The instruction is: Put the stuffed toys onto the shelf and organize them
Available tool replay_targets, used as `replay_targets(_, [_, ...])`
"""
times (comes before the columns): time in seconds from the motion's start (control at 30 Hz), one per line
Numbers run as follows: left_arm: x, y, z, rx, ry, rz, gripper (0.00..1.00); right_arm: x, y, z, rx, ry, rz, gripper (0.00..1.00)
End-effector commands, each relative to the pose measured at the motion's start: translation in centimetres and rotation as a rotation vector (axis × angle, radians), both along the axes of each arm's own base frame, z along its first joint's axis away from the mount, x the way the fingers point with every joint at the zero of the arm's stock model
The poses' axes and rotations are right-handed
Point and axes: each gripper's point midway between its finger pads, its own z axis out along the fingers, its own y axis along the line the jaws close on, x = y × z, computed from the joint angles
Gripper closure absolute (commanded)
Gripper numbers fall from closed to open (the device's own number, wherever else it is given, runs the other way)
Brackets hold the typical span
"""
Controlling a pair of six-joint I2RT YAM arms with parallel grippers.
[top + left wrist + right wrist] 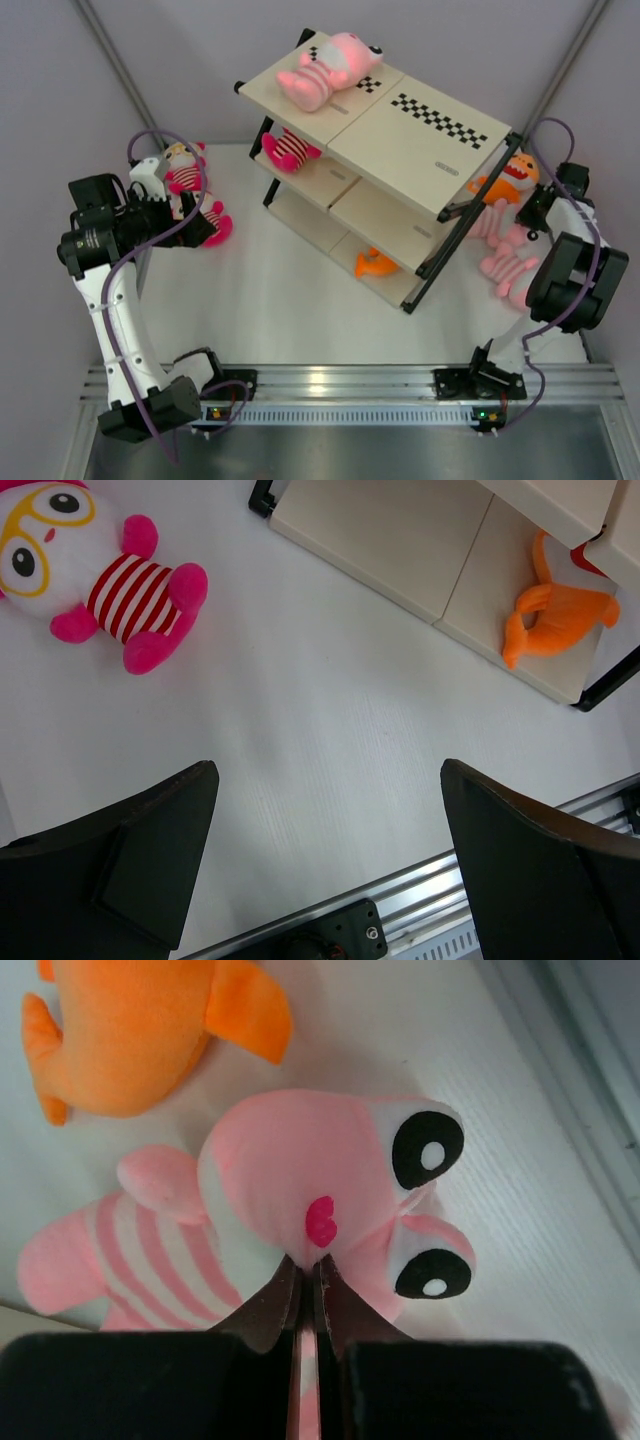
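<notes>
The shelf [420, 135] stands at the back middle. It carries a pale-pink toy [335, 65] on top, a hot-pink striped toy [290, 150] on the middle tier and an orange toy [375, 262] on the bottom board [400, 540]. To the shelf's right, my right gripper [310, 1265] is shut on the face fabric of a pale-pink striped toy [290, 1180] lying on the table. An orange toy [130, 1040] lies just beyond it. At the left, my left gripper [330, 780] hangs open over bare table, near a hot-pink toy [120, 595]. Two hot-pink toys [185, 172] lie there.
The shelf's black frame leg [440, 255] stands close to the right-hand toys. A metal rail [340, 385] runs along the near edge, and grey walls close in the left, right and back. The orange toy on the bottom tier [555, 620] sits near the shelf's front corner.
</notes>
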Motion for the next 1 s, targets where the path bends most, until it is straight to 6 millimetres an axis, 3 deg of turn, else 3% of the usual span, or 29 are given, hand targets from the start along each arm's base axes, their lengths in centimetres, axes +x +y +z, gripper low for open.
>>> replay_targets(0.0, [0.6,0.1,0.5,0.016,-0.039,-0.017,0.01,1.6,-3.4,12.4,-0.218,-0.25,-0.124,1.0])
replay_targets(0.1, [0.6,0.1,0.3,0.015,-0.034,-0.018,0.01,1.1,-3.3,22.9,-0.288,-0.506,-0.182,1.0])
replay_targets(0.2, [0.5,0.1,0.3,0.019,-0.039,-0.024,0.01,-0.2,-1.6,33.0,-0.326,-0.751,-0.158,1.0])
replay_targets(0.27, [0.4,0.0,0.1,0.023,-0.038,-0.027,0.01,-1.1,0.4,37.7,-0.351,-0.856,-0.095,1.0])
replay_targets(0.3, [0.4,0.1,0.1,0.023,-0.036,-0.026,0.01,-1.7,1.8,41.4,-0.366,-0.936,-0.037,1.0])
replay_targets(0.37, [0.4,0.1,-0.1,0.024,-0.033,-0.028,0.01,-1.8,4.7,43.8,-0.411,-0.963,0.087,1.0])
replay_targets(0.4, [0.4,0.1,-0.1,0.023,-0.035,-0.027,0.01,-2.8,6.2,46.9,-0.45,-1.013,0.133,1.0])
replay_targets(0.43, [0.4,0.0,-0.1,0.021,-0.032,-0.032,0.01,-2.1,8.9,46.5,-0.458,-0.981,0.235,1.0])
replay_targets(0.47, [0.4,0.1,-0.2,0.022,-0.032,-0.031,0.01,-2.9,10.9,48.8,-0.467,-1.027,0.295,1.0])
replay_targets(0.53, [0.3,-0.1,-0.3,0.02,-0.031,-0.036,0.01,-2.7,16.0,49.2,-0.394,-1.056,0.496,1.0])
replay_targets(0.6, [0.3,0.0,-0.3,0.021,-0.03,-0.034,0.01,-4.1,20.7,49.9,-0.309,-1.104,0.707,1.0])
replay_targets(0.67, [0.3,0.0,-0.4,0.021,-0.028,-0.034,0.01,-4.8,22.7,50.1,-0.292,-1.117,0.788,1.0])
replay_targets(0.73, [0.2,-0.1,-0.4,0.022,-0.033,-0.039,0.01,-5.0,25.3,49.0,-0.24,-1.087,0.868,1.0])
replay_targets(0.97, [-0.1,-0.1,-0.7,0.033,-0.031,-0.037,0.01,-7.2,28.6,48.1,-0.089,-1.03,0.916,1.0])
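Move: The pink striped toy is already pinched by the head in the right hand. Its place, the bare right half of the top shelf, lies about 33 cm left, 3 cm back and 38 cm up. The toy on the left half lies some 18 cm left of that place and 10 cm farther out. The shark toy is 13 cm ahead and 6 cm left of the right hand, the other pink toy 13 cm back and 2 cm left, both about 2 cm below. From the left hand the place is about 10 cm ahead, 47 cm right and 15 cm higher. The pink toy is whisked up from the table beside the shelf by the right arm, which climbs some 54 cm, then swings about 27 cm left over the right half of the top shelf and sinks 7 cm towards it. The wrist tips the fingers up to about level and turns them counter-clockwise to point forward-left; the fingers stay shut on the head. ##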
